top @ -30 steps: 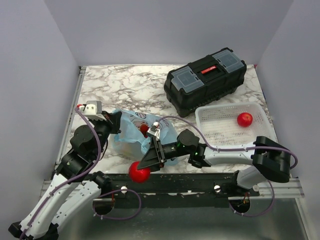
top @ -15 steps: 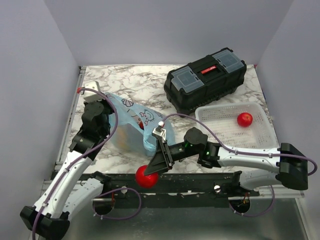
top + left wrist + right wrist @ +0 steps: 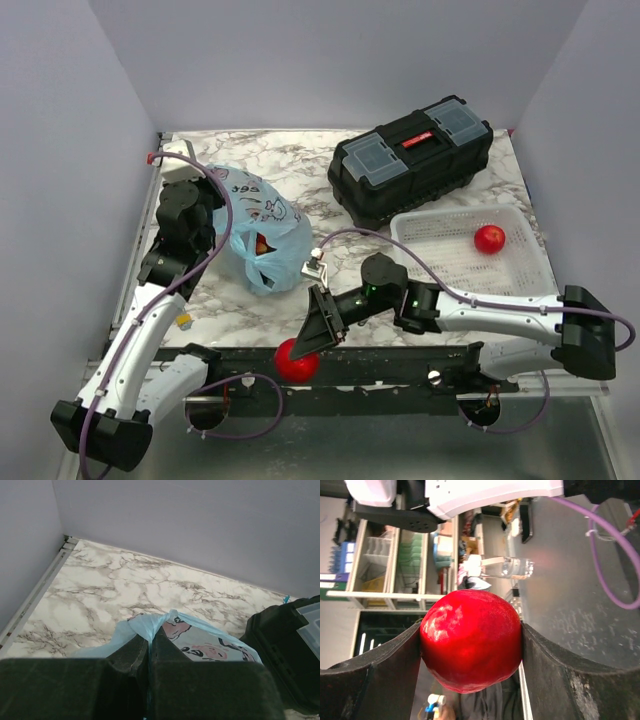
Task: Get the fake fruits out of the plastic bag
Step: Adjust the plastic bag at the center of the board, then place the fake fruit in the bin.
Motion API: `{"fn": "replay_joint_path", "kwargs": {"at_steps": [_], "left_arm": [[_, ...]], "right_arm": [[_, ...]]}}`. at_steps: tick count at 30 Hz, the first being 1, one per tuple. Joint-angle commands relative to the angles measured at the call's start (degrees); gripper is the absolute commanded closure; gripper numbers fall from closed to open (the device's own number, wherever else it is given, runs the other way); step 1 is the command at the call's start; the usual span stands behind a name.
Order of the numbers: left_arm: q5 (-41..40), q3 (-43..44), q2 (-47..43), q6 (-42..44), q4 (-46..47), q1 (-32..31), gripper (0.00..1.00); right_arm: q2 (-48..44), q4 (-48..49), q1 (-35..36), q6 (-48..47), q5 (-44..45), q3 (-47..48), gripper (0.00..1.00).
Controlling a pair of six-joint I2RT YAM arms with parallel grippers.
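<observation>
The light-blue plastic bag [image 3: 257,222] hangs lifted at the left of the marble table, its mouth turned down towards the front. A red and an orange fake fruit [image 3: 262,245] show at its opening. My left gripper [image 3: 205,190] is shut on the bag's bunched top [image 3: 150,625]. My right gripper [image 3: 302,352] is shut on a large red fake fruit [image 3: 297,361], [image 3: 471,640], held high past the table's front edge. Another red fake fruit [image 3: 489,239] lies in the white basket [image 3: 440,270].
A black toolbox [image 3: 410,158] stands at the back right, its corner [image 3: 285,640] showing in the left wrist view. The white mesh basket is in front of it. A metal rail [image 3: 390,365] runs along the table's front edge.
My left gripper has lifted the bag and carried it back towards the far left. My right gripper has drifted slightly right with the red fruit.
</observation>
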Motion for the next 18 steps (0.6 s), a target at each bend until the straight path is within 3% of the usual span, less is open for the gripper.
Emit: {"fn": "replay_joint_path", "kwargs": {"at_steps": [1,6,10,14,18], "left_arm": [[5.55,0.43,-4.30,0.00,-4.45,0.40,1.00],[16.76,0.83,-11.38,-1.42,-18.02,0.41,1.00],[26.24,0.91,-15.56,-2.37,-26.45,0.41,1.00],[35.36,0.89,-17.30,-3.50,-32.67,0.41,1.00],[48.44,-0.75,-17.33,-2.37,-33.15,0.40,1.00]], "right_arm": [[-4.89,-19.17,-1.76,-11.34,7.28,4.97,0.99],[-9.24,-37.87,-9.37,-23.16,20.61,10.74,0.99],[-10.01,-49.60,-17.63,-31.16,37.92,14.61,0.99],[-9.60,-54.37,-27.06,-35.07,50.42,14.46,0.99],[-7.98,-58.16,-36.44,-35.62,60.34,13.01,0.99]]}}
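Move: The right hand, with a red fake fruit already in its fingers, is bound for the white tray, some 32 cm ahead, 41 cm to its right and about 25 cm below. A second red fruit lies in it, 37 cm ahead and 47 cm right; the toolbox is roughly 57 cm ahead and 27 cm right. The left hand grips the plastic bag's top, with the bulk about 4 cm back, 8 cm right and 25 cm below. Still gripping the red fake fruit, the right hand sweeps fast towards the white tray, about 27 cm forward while swinging some 15 cm right and sinking late, its fingers turning clockwise and tipping down. The left, shut on the bag's top, pulls it back about 12 cm, right and slightly down, turning some 30 degrees clockwise. ##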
